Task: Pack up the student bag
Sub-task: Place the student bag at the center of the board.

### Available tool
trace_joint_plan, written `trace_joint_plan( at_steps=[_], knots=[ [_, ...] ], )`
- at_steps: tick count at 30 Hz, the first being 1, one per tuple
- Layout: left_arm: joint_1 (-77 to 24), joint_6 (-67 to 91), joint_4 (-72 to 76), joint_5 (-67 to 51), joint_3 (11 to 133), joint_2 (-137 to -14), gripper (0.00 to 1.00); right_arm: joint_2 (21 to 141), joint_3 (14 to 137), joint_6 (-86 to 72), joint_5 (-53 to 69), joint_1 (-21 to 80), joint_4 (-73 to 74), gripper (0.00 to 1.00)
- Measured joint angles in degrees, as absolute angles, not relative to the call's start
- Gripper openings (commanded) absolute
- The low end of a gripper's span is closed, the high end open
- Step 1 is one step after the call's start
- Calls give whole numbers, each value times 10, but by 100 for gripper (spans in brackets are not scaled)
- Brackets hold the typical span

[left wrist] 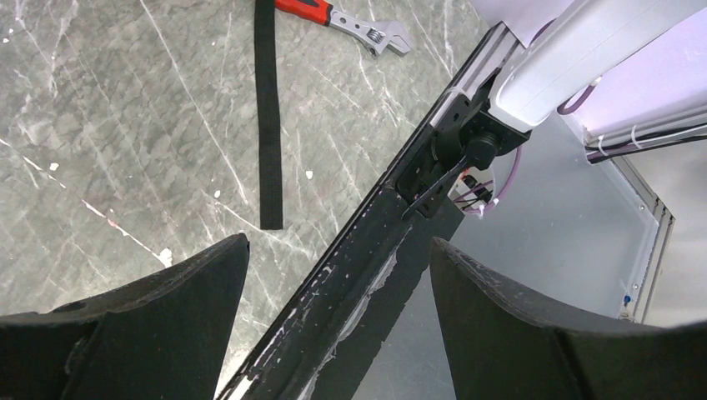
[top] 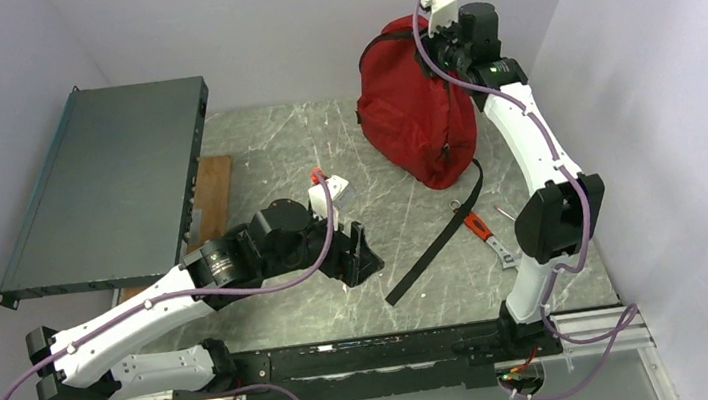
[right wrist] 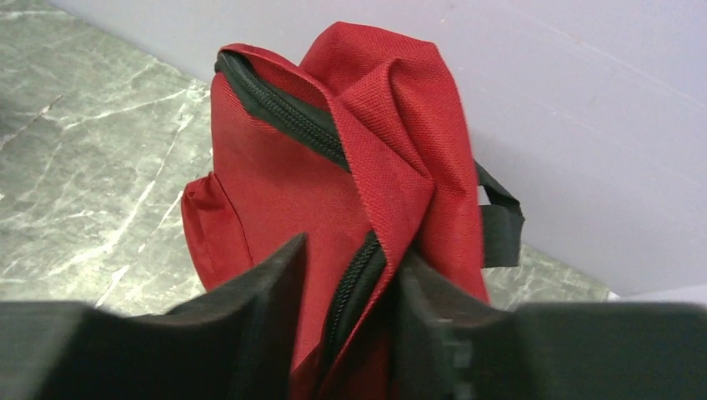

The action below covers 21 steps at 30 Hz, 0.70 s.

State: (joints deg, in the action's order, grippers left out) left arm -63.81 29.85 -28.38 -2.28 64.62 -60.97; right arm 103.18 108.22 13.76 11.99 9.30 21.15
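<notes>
The student bag (top: 417,122), a soft red backpack with black zippers, stands upright at the back of the table near the wall. My right gripper (top: 441,47) is at its top. In the right wrist view the right gripper (right wrist: 350,250) has its jaws parted, and a fold of the bag (right wrist: 275,183) with its zipper lies loosely between them, against the right finger. My left gripper (top: 361,254) hovers high over the table's near middle, apart from the bag. In the left wrist view the left gripper (left wrist: 338,250) is open and holds nothing.
A black webbing strap (top: 440,235) trails from the bag toward the near edge. A red-handled wrench (top: 484,230) lies beside it. A flat dark metal unit (top: 107,183) sits tilted at the left, over a wooden board (top: 218,190). Walls close in behind and at the right.
</notes>
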Motion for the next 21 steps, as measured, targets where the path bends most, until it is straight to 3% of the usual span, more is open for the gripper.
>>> trace_joint_plan(
  at_steps=[6, 7, 21],
  knots=[
    [-637, 299, -280, -30, 646, -611, 84, 1032, 1082, 131, 111, 94, 212, 82],
    [-636, 301, -279, -32, 646, -611, 84, 1031, 1082, 130, 110, 94, 213, 97],
    [-632, 309, -272, -47, 646, -621, 85, 938, 1080, 83, 95, 115, 240, 100]
  ],
)
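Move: Just below the right hand, whose partly opened fingers are still around the fabric at its top, stands the red student bag, its middle about 16 cm lower, 3 cm back and 3 cm to the left. On the table some 33 cm below that hand lie the black strap, about 26 cm back and level sideways, and the red-handled wrench, about 27 cm back and 12 cm to the right. From the left hand the bag is roughly 37 cm ahead, 16 cm to the right and 10 cm lower. Opening its fingers from partly open to wide, the right hand stays in place at the top of the bag and lets go of the fabric. Then it rises about 7 cm while drawing back some 5 cm, clearing the bag's top, with only a slight tilt of the wrist. ##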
